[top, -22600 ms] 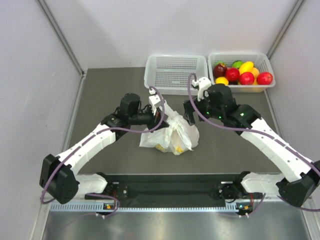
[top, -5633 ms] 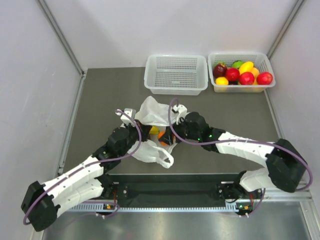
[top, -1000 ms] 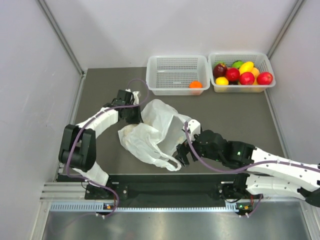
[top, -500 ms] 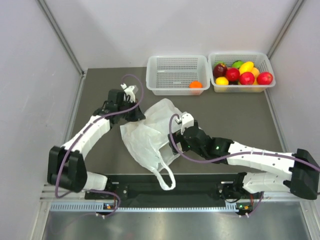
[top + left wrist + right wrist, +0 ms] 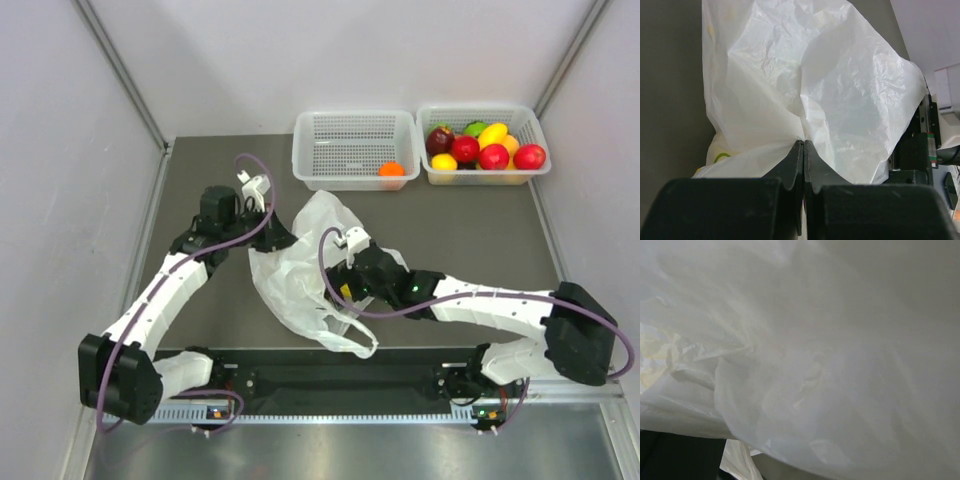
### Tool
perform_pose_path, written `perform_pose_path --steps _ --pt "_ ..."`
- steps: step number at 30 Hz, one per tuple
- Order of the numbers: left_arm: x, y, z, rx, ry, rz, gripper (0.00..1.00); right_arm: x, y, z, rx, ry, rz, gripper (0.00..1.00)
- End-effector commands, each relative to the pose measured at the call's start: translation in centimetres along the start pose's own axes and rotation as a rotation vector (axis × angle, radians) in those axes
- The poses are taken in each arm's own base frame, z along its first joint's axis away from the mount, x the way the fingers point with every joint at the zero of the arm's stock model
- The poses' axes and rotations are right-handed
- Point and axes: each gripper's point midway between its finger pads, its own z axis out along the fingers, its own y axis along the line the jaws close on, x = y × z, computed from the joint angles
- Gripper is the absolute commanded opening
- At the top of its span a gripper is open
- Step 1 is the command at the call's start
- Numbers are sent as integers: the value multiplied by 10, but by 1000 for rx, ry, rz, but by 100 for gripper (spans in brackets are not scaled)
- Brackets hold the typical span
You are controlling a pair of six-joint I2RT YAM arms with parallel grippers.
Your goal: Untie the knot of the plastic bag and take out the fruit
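The white plastic bag [image 5: 296,272] lies crumpled and untied mid-table, one loop handle [image 5: 352,340] trailing toward the near edge. My left gripper [image 5: 277,238] is at the bag's upper left edge. In the left wrist view its jaws [image 5: 803,142] are shut on a pinch of the bag's film [image 5: 840,90]. My right gripper [image 5: 342,286] reaches into the bag's right side; a small yellow patch shows at its tip. The bag's film [image 5: 815,365] fills the right wrist view and hides the fingers. A small orange fruit [image 5: 391,169] sits in the left basket. Other fruit is in the right basket.
Two white perforated baskets stand at the back: the left one [image 5: 340,145] holds the orange, and the right one [image 5: 520,125] holds a heap of red, yellow and green fruit. Grey walls close in on both sides. A black rail [image 5: 330,375] runs along the near edge.
My left gripper has shut on the bag's edge and pulled slightly left. The right gripper has moved down and left into the bag. The trailing handle has shifted right.
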Motion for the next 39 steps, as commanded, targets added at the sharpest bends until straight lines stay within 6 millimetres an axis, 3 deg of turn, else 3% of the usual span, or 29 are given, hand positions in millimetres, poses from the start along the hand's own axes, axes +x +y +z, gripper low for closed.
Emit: perform_pose_path --steps 1,5,6,13,15,18,19,23,28,29,32,36,37,39 --pt "9 5 1 -2 -2 18 0 -17 8 14 -36 -30 -32 100" --pt "18 25 6 -77 15 5 0 -8 0 26 -15 6 -59 100" --pt "19 29 8 -87 21 2 0 -14 0 30 -29 -15 -63 100" --pt "21 36 17 -87 34 -8 0 -7 3 52 -111 13 -96 100" --pt "22 38 20 -84 39 -14 0 -10 3 58 -135 20 -95 95" --pt "22 37 21 -74 42 -14 0 -8 2 67 -166 45 -101 79" --pt "21 37 21 -74 42 -11 0 -3 0 71 -168 65 -102 67" --pt "20 38 20 -82 38 -2 0 -2 -1 73 -177 87 -118 41" --pt "19 41 19 -101 34 0 0 -6 -6 58 -153 83 -119 11" --pt "19 42 19 -110 31 -3 0 -6 -9 55 -136 81 -110 0" --pt "16 49 19 -153 13 -15 0 -14 -28 36 -22 59 -68 0" --pt "10 58 17 -211 -22 -24 0 -26 -36 0 20 23 -18 0" --pt "6 62 15 -240 -40 -27 0 -15 -40 -8 36 62 -8 0" --pt "2 66 13 -269 -62 -36 0 -16 -42 -23 37 61 -3 0"
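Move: The right hand is wide open inside the bag's mouth. The yellow fruit lies roughly 4 cm ahead of it, 2 cm to its left and 6 cm below. The bag rim pinched by the left hand is some 9 cm ahead and 11 cm left, higher up; the loose handle loop lies about 10 cm back, 2 cm right and 7 cm lower. From the left hand, the fruit is some 9 cm right, 5 cm back and 15 cm below. The right fingers close around the yellow fruit inside the bag after the hand sinks about 6 cm and pushes forward and slightly left; gripping it, the hand then rises some 6 cm and draws right, towards the bag's open side. Meanwhile the left hand keeps its pinch on the bag rim and lowers it about 6 cm, edging forward and left at the end. ##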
